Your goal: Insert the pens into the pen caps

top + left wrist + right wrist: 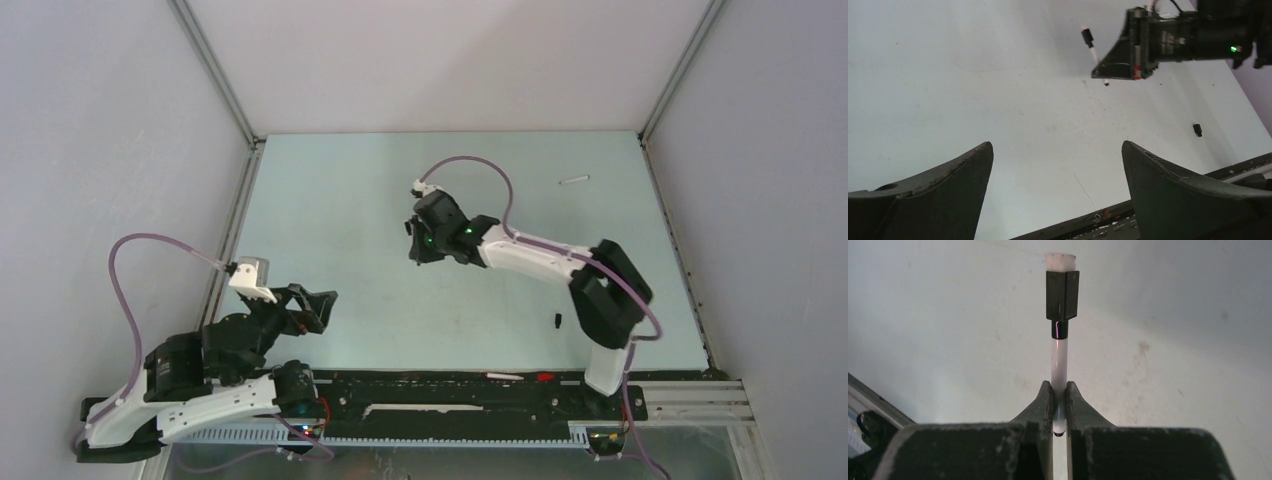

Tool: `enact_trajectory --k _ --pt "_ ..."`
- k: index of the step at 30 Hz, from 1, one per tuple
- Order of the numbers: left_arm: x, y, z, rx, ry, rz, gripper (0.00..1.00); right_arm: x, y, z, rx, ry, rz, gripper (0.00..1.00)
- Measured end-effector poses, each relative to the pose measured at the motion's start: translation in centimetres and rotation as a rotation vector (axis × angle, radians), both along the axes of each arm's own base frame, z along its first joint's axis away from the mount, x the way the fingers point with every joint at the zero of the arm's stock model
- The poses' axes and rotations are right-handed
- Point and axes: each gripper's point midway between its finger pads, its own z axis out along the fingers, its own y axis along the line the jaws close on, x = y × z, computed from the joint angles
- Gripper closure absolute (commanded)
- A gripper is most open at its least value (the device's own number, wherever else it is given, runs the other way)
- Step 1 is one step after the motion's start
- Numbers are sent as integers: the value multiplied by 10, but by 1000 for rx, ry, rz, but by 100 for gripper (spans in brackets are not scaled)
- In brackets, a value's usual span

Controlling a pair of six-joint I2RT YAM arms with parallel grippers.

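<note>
My right gripper [1059, 402] is shut on a white pen [1059, 360] near its rear end. A black pen cap [1062, 295] sits on the pen's far end. The gripper holds it over the middle of the table [417, 243]. The left wrist view shows this gripper [1128, 55] and the capped pen [1089, 42]. A second white pen [573, 180] lies at the far right of the table. A loose black cap [556, 321] lies near the right arm's base and also shows in the left wrist view [1197, 130]. My left gripper [1055, 145] is open and empty at the near left [322, 308].
A black rail [430, 385] runs along the table's near edge, with a small white piece [503, 376] and a red piece [545, 377] on it. Grey walls with metal frame posts [215, 75] close in the pale table [330, 200] on three sides.
</note>
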Motion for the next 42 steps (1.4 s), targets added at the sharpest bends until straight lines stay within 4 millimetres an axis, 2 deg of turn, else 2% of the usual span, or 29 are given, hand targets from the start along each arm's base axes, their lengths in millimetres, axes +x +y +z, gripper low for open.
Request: enact_trajectory --k 5,9,13,19,26,38,42 --pt "0 -3 -2 17 -2 -12 0 25 34 -25 -31 56 -4 98" --pt "0 -7 -3 20 -6 -28 0 40 52 -41 -59 94 -16 93" --pt "0 -9 -3 20 -8 -39 0 48 60 -51 -78 114 -35 89" --pt "-1 -10 -3 8 -18 -49 0 47 57 -68 -107 158 -65 83" --pt "-3 -10 -2 -2 -23 -65 0 45 51 -92 -140 206 -91 65" --pt "-3 -9 -1 -15 -29 -65 0 46 49 -88 -144 200 -89 52" --pt "-3 -9 -1 -17 -29 -65 0 42 43 -74 -168 173 -76 47"
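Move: The right hand grips the capped pen near its tail end, about 10 cm above the table, with the black cap farther out. The bare spot it is headed for lies some 5 cm ahead, 5 cm left and 10 cm down. A loose black cap lies about 12 cm back and 30 cm right of the hand; a white pen lies at the front edge, some 26 cm back and 18 cm right. From the left hand, the spot is about 20 cm ahead, 10 cm right and 23 cm below. Down, forward and to its left, the right hand carries the capped pen towards bare table, sinking about 9 cm in all as the fingers tip some 15 degrees steeper. The forward and leftward travel ends first; the fingers begin opening on the last of the descent and go on to about half open, letting go of the pen. The hand then starts to lift, nearly 2 cm. ##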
